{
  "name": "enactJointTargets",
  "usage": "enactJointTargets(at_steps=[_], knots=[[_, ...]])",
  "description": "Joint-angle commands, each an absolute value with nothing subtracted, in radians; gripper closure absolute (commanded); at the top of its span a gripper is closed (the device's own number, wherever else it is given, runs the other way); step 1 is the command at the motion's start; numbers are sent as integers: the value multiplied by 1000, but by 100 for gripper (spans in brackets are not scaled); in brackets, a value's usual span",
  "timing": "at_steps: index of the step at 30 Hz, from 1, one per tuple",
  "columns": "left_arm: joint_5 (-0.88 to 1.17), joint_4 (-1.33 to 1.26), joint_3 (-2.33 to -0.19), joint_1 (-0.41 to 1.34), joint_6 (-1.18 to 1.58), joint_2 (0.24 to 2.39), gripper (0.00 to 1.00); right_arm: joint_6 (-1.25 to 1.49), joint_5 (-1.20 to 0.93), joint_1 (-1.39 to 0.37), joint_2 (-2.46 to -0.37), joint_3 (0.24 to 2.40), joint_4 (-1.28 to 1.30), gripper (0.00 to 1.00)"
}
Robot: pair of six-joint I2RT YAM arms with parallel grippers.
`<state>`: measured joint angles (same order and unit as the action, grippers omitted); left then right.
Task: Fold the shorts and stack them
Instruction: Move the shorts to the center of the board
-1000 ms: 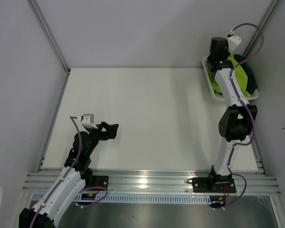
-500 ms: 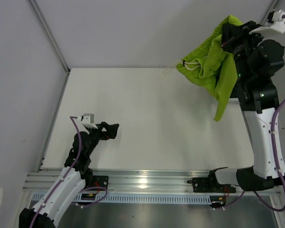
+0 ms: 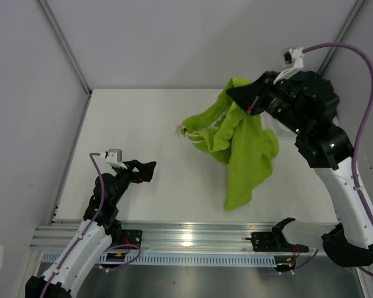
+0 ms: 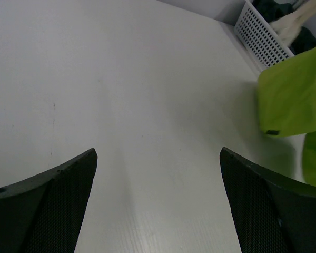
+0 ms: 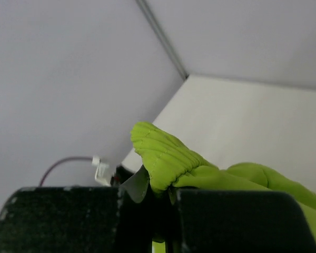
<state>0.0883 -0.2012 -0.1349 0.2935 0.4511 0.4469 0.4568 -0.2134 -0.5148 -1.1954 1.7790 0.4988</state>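
The lime green shorts hang in the air over the right half of the table, bunched at the top, with one leg trailing down toward the near edge. My right gripper is shut on their upper fold, and in the right wrist view the green cloth bulges out above the closed fingers. From the left wrist view the green shorts show at the far right. Dark fabric of the other shorts lies in the basket. My left gripper rests low at the table's left, open with nothing in it.
A white mesh basket stands at the table's far right corner; the right arm hides it in the top view. Grey walls close in the back and both sides. An aluminium rail runs along the near edge.
The right arm has lifted the green shorts out of the basket and swung them left and toward the near side, over the table. The left arm has not moved.
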Motion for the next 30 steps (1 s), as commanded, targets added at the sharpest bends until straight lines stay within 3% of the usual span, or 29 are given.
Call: enactJointTargets(at_steps=[1,5,10,18,22,26,30], knots=[[132,-252,-155,295,436,416,1,474,-178,-615,-1166,1640,495,100],[89,-207,-164,295,439,378,1,413,-181,-745,-1238,1586,544,100],[-37,-124,-178,295,449,316,1,377,-40,-885,-1293,1539,632,100],[30,-156,-172,295,445,336,1,517,121,-902,-1115,1073,597,95],[121,-228,-170,295,442,418,1,543,201,-900,-1095,991,629,89],[192,-259,-179,295,449,497,1,558,279,-900,-1118,971,664,71],[253,-284,-173,295,457,515,1,574,313,-902,-1146,968,684,42]])
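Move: The right gripper already holds the lime shorts by the waistband high in the air. Their landing spot, the near-middle part of the board, lies some 52 cm below it, about 4 cm back and 5 cm to its left. The white basket stands around 26 cm ahead and 35 cm to the right of the right gripper, about 46 cm lower. From the open left gripper the same landing spot is roughly 23 cm to the right, 3 cm back and 14 cm down. Lower the shorts with the right gripper about 37 cm towards the board, drawing back some 7 cm and swinging about 11 cm left, then back right, on the way. Tip the fingers from level to nearly straight down (some 50 degrees), and near the bottom open them to about half around the waistband. Keep the left gripper open, rising and sinking only a few centimetres beside the cloth. ##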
